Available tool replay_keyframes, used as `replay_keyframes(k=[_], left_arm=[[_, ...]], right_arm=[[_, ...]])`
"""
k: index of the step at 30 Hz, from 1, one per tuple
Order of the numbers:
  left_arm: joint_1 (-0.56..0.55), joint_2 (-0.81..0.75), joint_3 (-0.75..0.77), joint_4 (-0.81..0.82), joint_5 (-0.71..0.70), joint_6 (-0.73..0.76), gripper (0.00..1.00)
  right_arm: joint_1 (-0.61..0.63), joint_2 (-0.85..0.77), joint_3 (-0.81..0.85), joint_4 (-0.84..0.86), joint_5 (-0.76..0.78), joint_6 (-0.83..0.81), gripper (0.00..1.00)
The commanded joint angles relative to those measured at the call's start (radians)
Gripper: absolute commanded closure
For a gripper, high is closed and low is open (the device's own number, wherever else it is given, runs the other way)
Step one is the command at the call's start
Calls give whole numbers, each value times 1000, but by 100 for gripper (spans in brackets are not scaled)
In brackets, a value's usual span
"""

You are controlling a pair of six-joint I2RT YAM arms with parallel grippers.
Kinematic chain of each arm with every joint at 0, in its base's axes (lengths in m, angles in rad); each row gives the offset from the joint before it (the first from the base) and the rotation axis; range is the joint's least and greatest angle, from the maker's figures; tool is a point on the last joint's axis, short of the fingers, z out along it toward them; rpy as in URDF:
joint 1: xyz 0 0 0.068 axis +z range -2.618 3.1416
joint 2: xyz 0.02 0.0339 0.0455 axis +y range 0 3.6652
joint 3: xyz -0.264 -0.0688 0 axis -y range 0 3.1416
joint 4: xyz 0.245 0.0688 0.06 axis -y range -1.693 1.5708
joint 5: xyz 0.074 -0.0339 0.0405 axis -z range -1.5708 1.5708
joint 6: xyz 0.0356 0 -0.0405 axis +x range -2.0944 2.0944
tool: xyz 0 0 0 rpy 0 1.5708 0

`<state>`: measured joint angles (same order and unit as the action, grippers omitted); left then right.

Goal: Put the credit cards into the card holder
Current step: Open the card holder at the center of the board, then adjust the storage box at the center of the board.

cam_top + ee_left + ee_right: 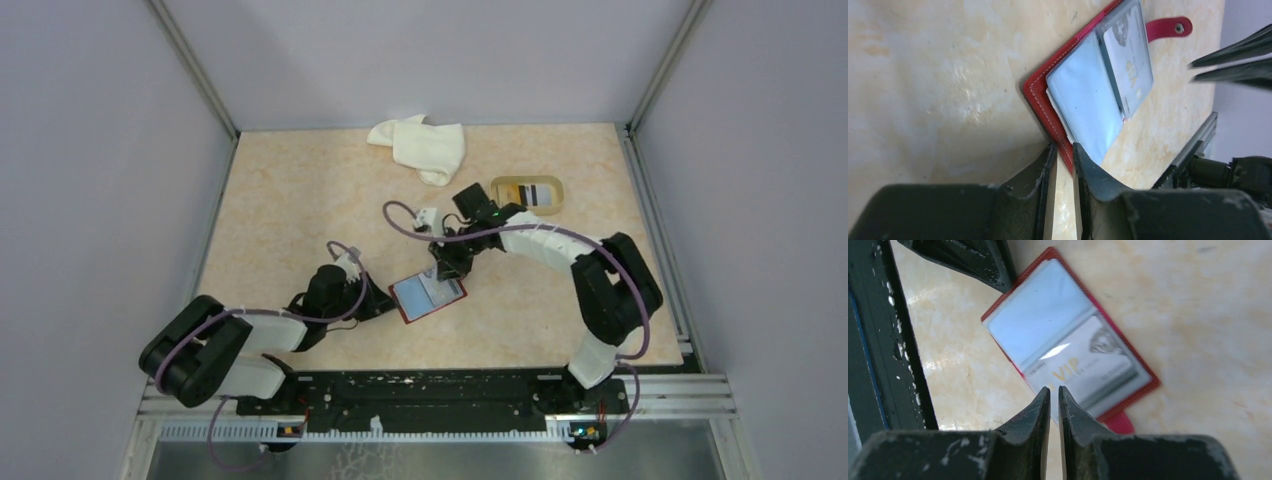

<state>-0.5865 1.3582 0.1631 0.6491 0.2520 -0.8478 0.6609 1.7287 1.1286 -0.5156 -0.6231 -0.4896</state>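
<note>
The dark red card holder [428,296] lies open on the table between the two arms, its clear sleeves facing up. A silver VIP credit card [1088,370] sits in the sleeve on the snap-tab [1168,27] side. My left gripper [1064,147] is low at the holder's near-left edge, with the red cover [1040,100] between its parted fingertips, not yet gripped. My right gripper [1054,389] hovers over the edge of the silver card, jaws nearly together with nothing between them. In the top view it is the right gripper [450,268] just above the holder's far-right side.
A beige tray [497,195] at the back right holds another card [535,192]. A crumpled white cloth [420,145] lies at the back centre. Metal rails run along the table's near and right edges.
</note>
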Motion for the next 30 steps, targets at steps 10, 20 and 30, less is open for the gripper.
replay_keyframes(k=[10, 20, 30], left_arm=[[34, -191, 191, -370, -167, 320, 57], [34, -372, 48, -178, 38, 266, 27], [33, -374, -29, -120, 55, 234, 27]], right_arm=[[-454, -195, 43, 142, -26, -10, 29], [-469, 148, 339, 64, 216, 105, 29], [-470, 255, 420, -9, 239, 64, 30]])
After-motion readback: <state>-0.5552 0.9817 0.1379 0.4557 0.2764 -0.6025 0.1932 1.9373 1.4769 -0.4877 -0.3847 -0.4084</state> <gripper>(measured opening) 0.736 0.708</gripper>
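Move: The gold card in the tray lies about 25 cm ahead of the right hand, 18 cm to its right and some 5 cm lower; the tray's middle is about 5 cm right of the card. The opened card holder is 6 cm to the right hand's left, nearly level with it, and the white cloth is about 39 cm ahead and 6 cm left. From the left hand, the holder's middle is 3 cm ahead and 8 cm right, just below. The open card holder is left free: the right hand rises some 10 cm, sweeps forward and right towards the tray of cards, then sinks, about 22 cm forward in all, turning some 35 degrees clockwise and opening wide. The left hand, its tips close by the holder's left edge, goes forward and slightly left, lifts about 8 cm clear while opening, then draws back and down, ending about 5 cm up. ##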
